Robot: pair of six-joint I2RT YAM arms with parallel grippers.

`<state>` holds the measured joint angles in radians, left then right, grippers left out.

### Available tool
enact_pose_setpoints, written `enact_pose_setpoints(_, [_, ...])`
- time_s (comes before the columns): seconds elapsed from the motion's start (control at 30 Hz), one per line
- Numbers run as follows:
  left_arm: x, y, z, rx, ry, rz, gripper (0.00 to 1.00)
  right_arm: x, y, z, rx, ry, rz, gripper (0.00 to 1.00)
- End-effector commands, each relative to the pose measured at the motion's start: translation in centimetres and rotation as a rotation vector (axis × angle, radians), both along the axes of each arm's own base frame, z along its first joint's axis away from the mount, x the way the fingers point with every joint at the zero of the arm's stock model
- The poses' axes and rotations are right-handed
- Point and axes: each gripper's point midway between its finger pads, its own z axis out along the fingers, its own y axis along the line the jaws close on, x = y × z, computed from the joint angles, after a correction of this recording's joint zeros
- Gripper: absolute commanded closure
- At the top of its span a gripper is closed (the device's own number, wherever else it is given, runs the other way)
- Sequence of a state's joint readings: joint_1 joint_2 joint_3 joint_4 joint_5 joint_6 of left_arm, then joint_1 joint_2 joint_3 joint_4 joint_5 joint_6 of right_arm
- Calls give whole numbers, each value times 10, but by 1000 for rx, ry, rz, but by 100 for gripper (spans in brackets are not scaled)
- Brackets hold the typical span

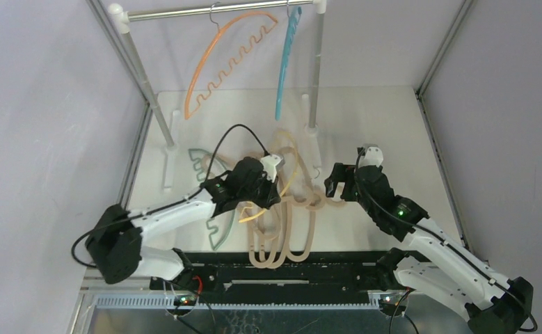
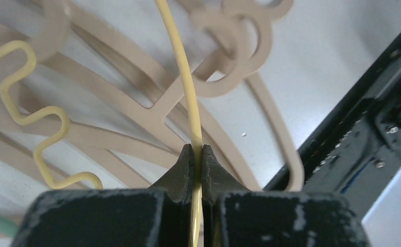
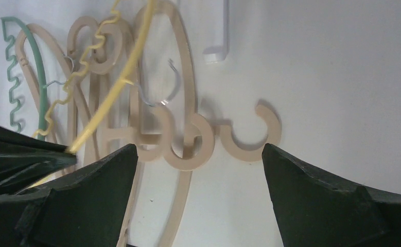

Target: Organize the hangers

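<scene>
An orange hanger (image 1: pixel 229 62) and a blue hanger (image 1: pixel 287 62) hang from the silver rail (image 1: pixel 184 12). Several thick beige hangers (image 1: pixel 289 233) lie piled on the table, with a green hanger (image 1: pixel 219 233) at their left. My left gripper (image 1: pixel 261 200) (image 2: pixel 198 150) is shut on the thin bar of a yellow hanger (image 2: pixel 180 67), lifted a little over the beige pile (image 2: pixel 136 98). My right gripper (image 1: pixel 334 186) (image 3: pixel 198 148) hangs open well above the beige hooks (image 3: pixel 249 139), holding nothing. The yellow hanger (image 3: pixel 121 85) and green hanger (image 3: pixel 33 62) show at its left.
The rail stands on white posts with grey uprights (image 1: pixel 142 83) and white feet (image 1: pixel 170 149) on the table's far half. A black strip (image 1: pixel 289 275) runs along the near edge. Walls close in on both sides.
</scene>
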<state>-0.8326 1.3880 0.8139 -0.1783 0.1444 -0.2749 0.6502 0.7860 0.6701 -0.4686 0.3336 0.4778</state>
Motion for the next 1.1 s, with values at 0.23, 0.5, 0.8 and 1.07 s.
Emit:
enact_pose_setpoints(0.23, [2, 31, 103, -235, -246, 179, 100, 2, 1, 24, 36, -54, 5, 0])
enact_pose_setpoints(0.5, [-4, 45, 126, -306, -295, 221, 100, 1, 11, 24, 62, -42, 37, 1])
enact_pose_setpoints(0.8, [-29, 53, 188, -500, -356, 176, 100, 2, 16, 32, 71, -63, 56, 1])
enact_pose_setpoints(1.07, [-49, 52, 218, -638, -335, 128, 100, 3, 17, 30, 60, -57, 51, 2])
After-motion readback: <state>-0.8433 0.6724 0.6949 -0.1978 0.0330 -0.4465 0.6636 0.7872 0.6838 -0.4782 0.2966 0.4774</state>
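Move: Above the hand holding the yellow hanger, the rail's free stretch lies roughly 28 cm ahead, 7 cm left and 35 cm up; from the right hand it is about 27 cm ahead, 26 cm left and 28 cm up. From the left hand, the hung orange hanger is about 28 cm ahead and 14 cm left, the blue one 29 cm ahead and 2 cm right, both 20 cm higher. The green hanger lies about 4 cm ahead, 20 cm left and 8 cm lower. Raising the yellow hanger off over the beige pile, the left hand climbs about 17 cm, pausing briefly midway, and drifts some 5 cm left and a little back, up towards rail height. The wrist swings the fingers up from steeply down-right to nearly level, about 30 degrees, while they keep their pinch on the curved bar. ##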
